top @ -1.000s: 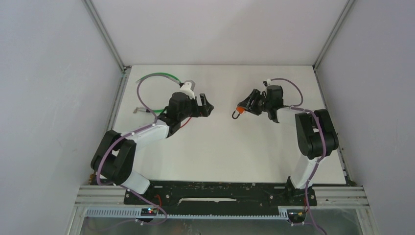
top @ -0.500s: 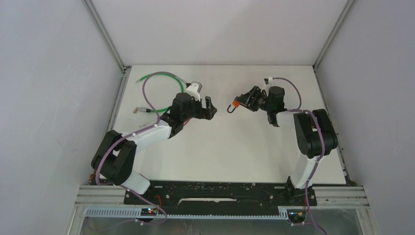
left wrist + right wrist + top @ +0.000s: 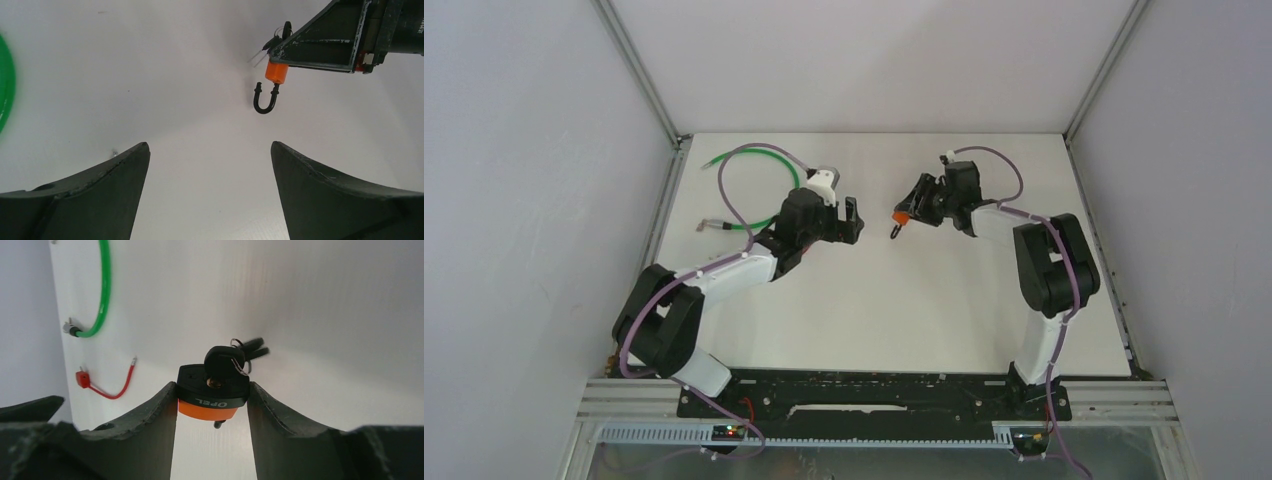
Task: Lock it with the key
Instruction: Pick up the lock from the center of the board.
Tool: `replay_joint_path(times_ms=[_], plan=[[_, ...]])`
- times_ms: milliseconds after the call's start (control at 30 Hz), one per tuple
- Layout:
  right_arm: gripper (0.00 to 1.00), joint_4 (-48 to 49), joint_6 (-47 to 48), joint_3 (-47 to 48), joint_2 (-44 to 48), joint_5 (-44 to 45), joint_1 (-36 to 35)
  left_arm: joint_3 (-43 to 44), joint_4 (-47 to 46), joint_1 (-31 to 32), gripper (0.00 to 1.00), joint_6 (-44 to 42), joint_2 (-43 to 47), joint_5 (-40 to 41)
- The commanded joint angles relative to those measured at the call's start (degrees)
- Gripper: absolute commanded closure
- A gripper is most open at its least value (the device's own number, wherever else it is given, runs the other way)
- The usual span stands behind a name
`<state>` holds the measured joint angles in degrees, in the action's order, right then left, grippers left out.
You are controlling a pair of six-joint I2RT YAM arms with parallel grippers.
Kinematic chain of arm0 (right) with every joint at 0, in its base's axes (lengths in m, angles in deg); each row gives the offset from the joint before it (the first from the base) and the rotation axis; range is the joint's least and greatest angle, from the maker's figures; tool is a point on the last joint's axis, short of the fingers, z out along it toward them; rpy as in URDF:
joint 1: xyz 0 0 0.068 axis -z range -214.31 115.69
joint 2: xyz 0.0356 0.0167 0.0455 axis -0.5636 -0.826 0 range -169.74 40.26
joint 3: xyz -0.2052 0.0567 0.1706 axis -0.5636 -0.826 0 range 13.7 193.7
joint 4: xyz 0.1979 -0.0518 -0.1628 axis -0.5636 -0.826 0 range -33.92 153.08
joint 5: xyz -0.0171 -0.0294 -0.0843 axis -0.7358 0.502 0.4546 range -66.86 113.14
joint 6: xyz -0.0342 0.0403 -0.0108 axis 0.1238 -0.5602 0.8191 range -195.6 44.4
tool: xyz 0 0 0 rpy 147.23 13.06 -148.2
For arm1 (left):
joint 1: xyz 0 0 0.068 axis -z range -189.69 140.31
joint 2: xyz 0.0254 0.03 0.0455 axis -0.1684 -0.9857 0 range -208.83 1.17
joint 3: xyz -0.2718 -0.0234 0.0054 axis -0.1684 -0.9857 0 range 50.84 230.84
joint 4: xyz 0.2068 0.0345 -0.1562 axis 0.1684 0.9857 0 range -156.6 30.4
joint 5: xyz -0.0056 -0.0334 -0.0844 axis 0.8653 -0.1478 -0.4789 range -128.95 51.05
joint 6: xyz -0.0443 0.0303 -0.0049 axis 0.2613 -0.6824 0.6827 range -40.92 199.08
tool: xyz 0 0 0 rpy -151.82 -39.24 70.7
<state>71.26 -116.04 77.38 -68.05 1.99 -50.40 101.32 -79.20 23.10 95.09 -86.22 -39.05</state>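
Observation:
An orange and black padlock [image 3: 213,390] is clamped by its sides between the fingers of my right gripper [image 3: 212,385]. A black-headed key [image 3: 223,359] with a ring of spare keys sits in its keyhole. In the top view the padlock [image 3: 902,214] is held above the table's middle back. Its black shackle [image 3: 265,100] hangs open, with one leg free of the body. My left gripper [image 3: 208,147] is open and empty, pointing at the padlock [image 3: 276,73] from a short way to its left. In the top view the left gripper [image 3: 852,220] stands apart from the lock.
A green cable [image 3: 754,152] loops over the table's back left; it also shows in the right wrist view as the green cable [image 3: 104,290]. A red lead [image 3: 107,387] lies on the white table near the left arm. A small plug [image 3: 709,224] lies at the left edge.
My right gripper has carried the padlock back and a little to the left. My left gripper has shifted slightly and stayed open.

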Motion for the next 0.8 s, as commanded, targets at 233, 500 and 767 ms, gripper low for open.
replay_joint_path(times_ms=[233, 500, 767], plan=[[0.63, -15.96, 3.84, 9.08, -5.53, 8.29, -0.61, 3.55, 1.61, 0.87, 0.06, -2.66, -0.28, 7.13], [0.42, -18.92, 3.99, 10.69, -6.52, 10.24, -0.77, 6.03, 4.31, 4.74, 0.05, -7.24, -2.19, 13.24], [0.25, -19.24, 3.97, 10.63, -5.75, 10.26, -0.76, 7.13, 5.13, 6.20, 0.03, -8.46, -3.44, 14.34]])
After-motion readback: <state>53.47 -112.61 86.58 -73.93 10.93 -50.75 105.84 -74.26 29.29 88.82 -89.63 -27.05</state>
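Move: The lock is already pinched in my right fingertips, its body about 1 cm below and a centimetre back and left of the hand point. The bare tabletop spot where it goes is roughly 6 cm down, 2 cm back and 2 cm to the right. The red cable's near tip lies some 17 cm left and 1 cm back; the green hose's near bend is about 21 cm left and 8 cm ahead. From my left hand the lock is some 9 cm right, 4 cm ahead and 7 cm lower. With my right hand I lower the lock to the tabletop, sinking about 4.5 cm and then easing 2.5 cm to the right while the wrist tips the fingers some 15 degrees further down. Once down, I hold there and spread my fingers clear of the lock. My left hand, open and empty, sways slightly left, then back right, rolling about 10 degrees. ##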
